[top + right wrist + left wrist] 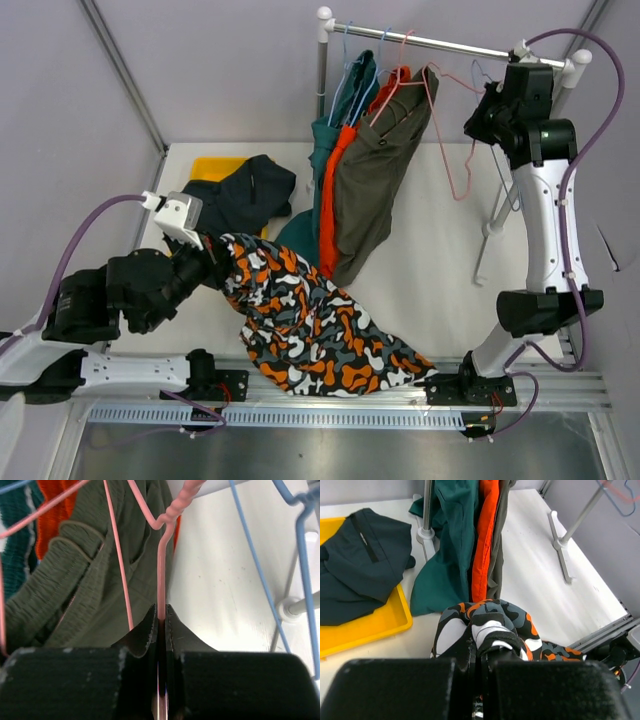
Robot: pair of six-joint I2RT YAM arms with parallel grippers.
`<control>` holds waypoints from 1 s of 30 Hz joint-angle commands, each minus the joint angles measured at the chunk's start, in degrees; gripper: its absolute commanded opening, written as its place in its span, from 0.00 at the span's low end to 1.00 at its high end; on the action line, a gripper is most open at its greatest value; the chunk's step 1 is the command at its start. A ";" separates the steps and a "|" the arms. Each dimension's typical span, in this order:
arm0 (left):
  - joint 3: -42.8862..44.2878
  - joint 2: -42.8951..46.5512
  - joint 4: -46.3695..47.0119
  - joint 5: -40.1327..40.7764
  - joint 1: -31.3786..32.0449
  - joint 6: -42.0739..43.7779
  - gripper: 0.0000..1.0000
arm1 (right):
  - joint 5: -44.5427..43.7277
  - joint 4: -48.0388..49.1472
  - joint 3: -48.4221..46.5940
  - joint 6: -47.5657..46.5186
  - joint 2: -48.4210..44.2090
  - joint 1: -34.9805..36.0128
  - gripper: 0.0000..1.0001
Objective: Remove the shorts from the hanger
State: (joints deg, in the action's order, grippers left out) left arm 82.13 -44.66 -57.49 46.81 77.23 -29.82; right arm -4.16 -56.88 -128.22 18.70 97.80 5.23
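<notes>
The camouflage shorts (320, 330) are off the rail and hanging from my left gripper above the table, toward its front edge. My left gripper (213, 262) is shut on one bunched end of them (500, 617), jaws (479, 647) pressed together on the fabric. Olive-grey shorts (375, 180), orange shorts (335, 190) and teal shorts (325, 150) hang side by side from the rail (430, 42). Navy shorts (245, 190) lie on a yellow tray (215, 168). High at the right, my right gripper (478, 122) is shut on the wire of a bare pink hanger (161, 570), right beside the olive-grey shorts (100, 590).
The rack's upright and foot (425, 532) stand behind the hanging shorts, and its other leg (490, 230) crosses the table at the right. Empty blue hangers (260, 565) dangle next to the pink one. The yellow tray's rim (370, 625) is behind my left gripper.
</notes>
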 commanded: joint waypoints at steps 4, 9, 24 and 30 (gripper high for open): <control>8.48 -2.96 1.95 4.96 -0.06 5.56 0.00 | -4.63 2.30 12.72 -0.59 -10.95 -1.80 0.00; 13.65 -5.69 2.12 8.73 -0.06 9.43 0.00 | -5.94 1.43 16.34 -1.47 -15.61 -2.86 0.14; 41.08 -21.84 5.20 7.95 -16.66 29.46 0.00 | -1.73 1.25 19.76 0.28 -23.70 -4.71 1.00; 52.85 -30.12 14.24 9.71 -25.26 43.87 0.00 | 1.08 2.04 24.06 1.69 -30.01 -4.71 1.00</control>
State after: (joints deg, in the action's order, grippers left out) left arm 130.74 -71.44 -50.78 55.42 55.90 3.27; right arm -5.26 -55.75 -105.49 19.29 71.90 0.73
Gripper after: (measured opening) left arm 0.017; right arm 0.993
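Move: My left hand still grips the camouflage shorts by one end. The yellow bin lies some 28 cm ahead, 10 cm left and 35 cm below, with the dark shorts heaped on its right half, and the green shorts hang 33 cm ahead and 15 cm right. My right hand holds the pink hanger with the rail about 5 cm ahead and 5 cm above. The blue hanger hangs roughly 4 cm to that hand's right and 3 cm ahead, the olive shorts about 15 cm left, level fore and aft. I raise the camouflage shorts about 20 cm with my left hand, keeping my grip, while carrying them forward and left towards the bin's side. That wrist tilts upward and swings some 25 degrees counter-clockwise. My right hand draws back about 11 cm and a little right, opening wide on the way to let go of the pink hanger. ##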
